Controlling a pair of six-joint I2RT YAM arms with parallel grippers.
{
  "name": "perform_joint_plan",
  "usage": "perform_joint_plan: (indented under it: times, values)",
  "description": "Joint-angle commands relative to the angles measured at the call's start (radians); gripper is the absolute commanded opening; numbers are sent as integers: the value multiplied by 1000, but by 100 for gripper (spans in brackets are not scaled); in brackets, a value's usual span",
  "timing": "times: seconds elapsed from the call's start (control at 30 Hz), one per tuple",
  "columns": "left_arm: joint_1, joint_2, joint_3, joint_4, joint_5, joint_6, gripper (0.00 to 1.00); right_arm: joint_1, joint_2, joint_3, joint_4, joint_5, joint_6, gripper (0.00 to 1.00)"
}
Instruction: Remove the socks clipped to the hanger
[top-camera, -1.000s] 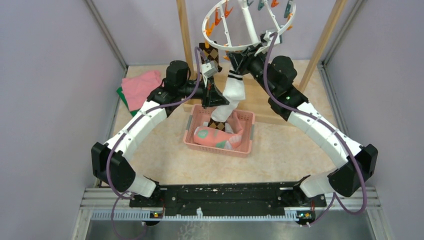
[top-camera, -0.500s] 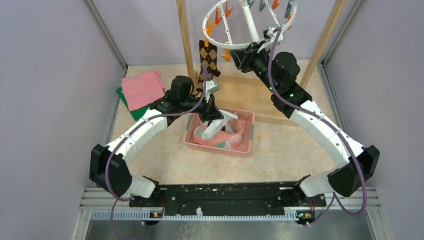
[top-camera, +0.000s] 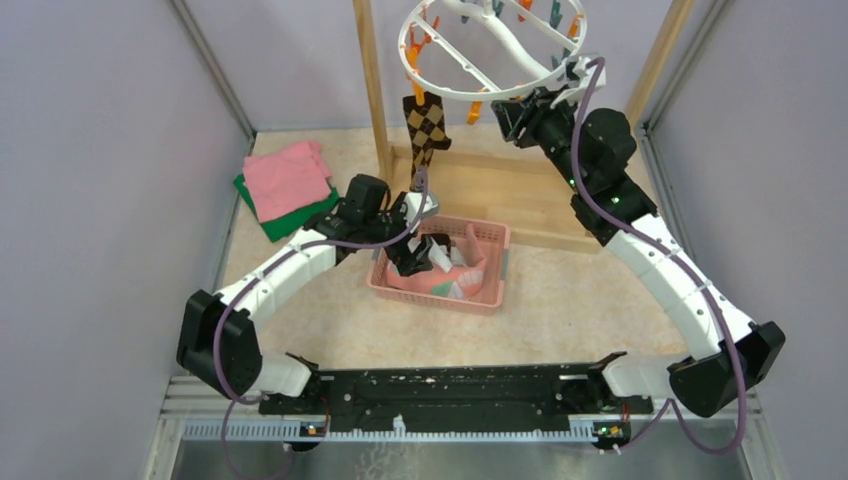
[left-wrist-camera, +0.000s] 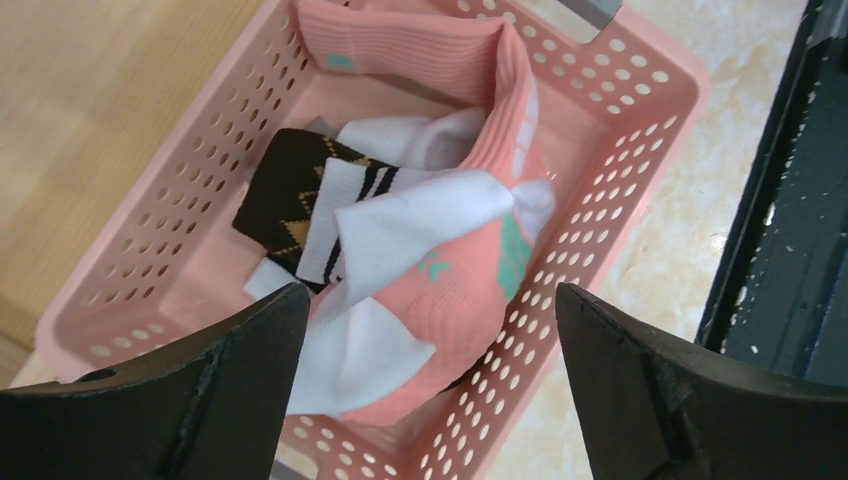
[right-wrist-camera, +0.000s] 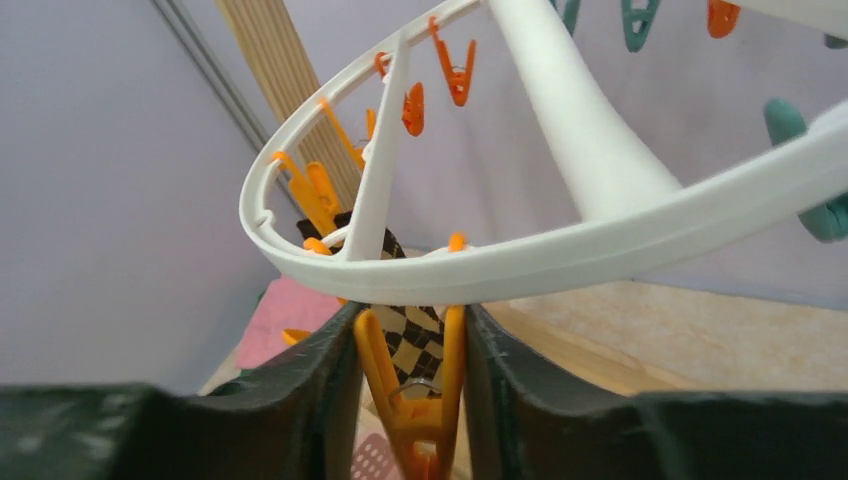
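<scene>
The white ring hanger (top-camera: 470, 92) hangs at the top, with orange and teal clips. One brown-and-tan argyle sock (top-camera: 427, 125) still dangles from it. My right gripper (top-camera: 517, 112) is shut on an orange clip (right-wrist-camera: 452, 350) under the ring (right-wrist-camera: 560, 250), and that argyle sock (right-wrist-camera: 415, 345) shows behind the clip. My left gripper (left-wrist-camera: 430, 330) is open above the pink basket (left-wrist-camera: 600, 200). Loose inside lie a white sock with a striped cuff (left-wrist-camera: 420, 215), a pink sock with teal patches (left-wrist-camera: 470, 270) and an argyle sock (left-wrist-camera: 275, 195).
Two wooden posts (top-camera: 370, 80) (top-camera: 655, 60) rise from a wooden base board (top-camera: 530, 190) behind the basket (top-camera: 490, 295). Folded pink and green cloths (top-camera: 290, 180) lie at the back left. Grey walls close in both sides, and a black rail (top-camera: 440, 385) runs along the near edge.
My left gripper carried the white sock down from the hanger into the basket and opened, dropping it. The right gripper moved right with the clip, and the ring swung.
</scene>
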Motion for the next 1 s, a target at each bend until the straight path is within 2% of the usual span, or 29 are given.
perform_joint_plan:
  times: [0.0,0.03,0.23,0.4,0.53,0.67,0.73,0.83,0.97]
  values:
    - [-6,-79,55,-36,-62,88,99,-36,-55,16,-28,55,-14,43]
    - [-6,-89,79,-60,-73,77,99,-39,-61,16,-39,65,-17,52]
    - [3,-143,173,-220,-89,109,99,-82,-109,-27,-64,93,-34,72]
    - [57,-166,243,-284,-47,82,99,-82,-177,-152,-54,68,-40,98]
    - [180,-136,355,-306,44,17,99,-45,-272,-326,0,91,7,99]
    - [243,-116,414,-271,17,-27,99,92,-332,-459,10,277,6,99]
    - [262,-128,406,-230,-6,-49,99,180,-330,-532,80,378,-3,99]
    - [279,-137,391,-193,-18,-80,99,306,-228,-535,163,485,-38,99]
    - [295,-134,378,-188,10,-120,99,360,-16,-418,277,485,-62,99]
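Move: The right hand, up at the ring, still holds an empty orange clip; a second orange clip hangs some 5 cm to its left. The last argyle sock's middle lies about 11 cm ahead of this hand, 13 cm left and 14 cm lower, the basket roughly 41 cm below and 9 cm left, 1 cm ahead. From the left hand the sock is some 20 cm ahead, 1 cm right and 15 cm up; the basket's middle 10 cm ahead, 5 cm right, 11 cm down. Letting go of the orange clip, the right hand opens wide as it slides about 6 cm right along the ring, then drops some 17 cm and draws back towards the basket, finally swinging left again. The left hand, already open, climbs out from over the basket, veering left and then forward towards the argyle sock's level. ##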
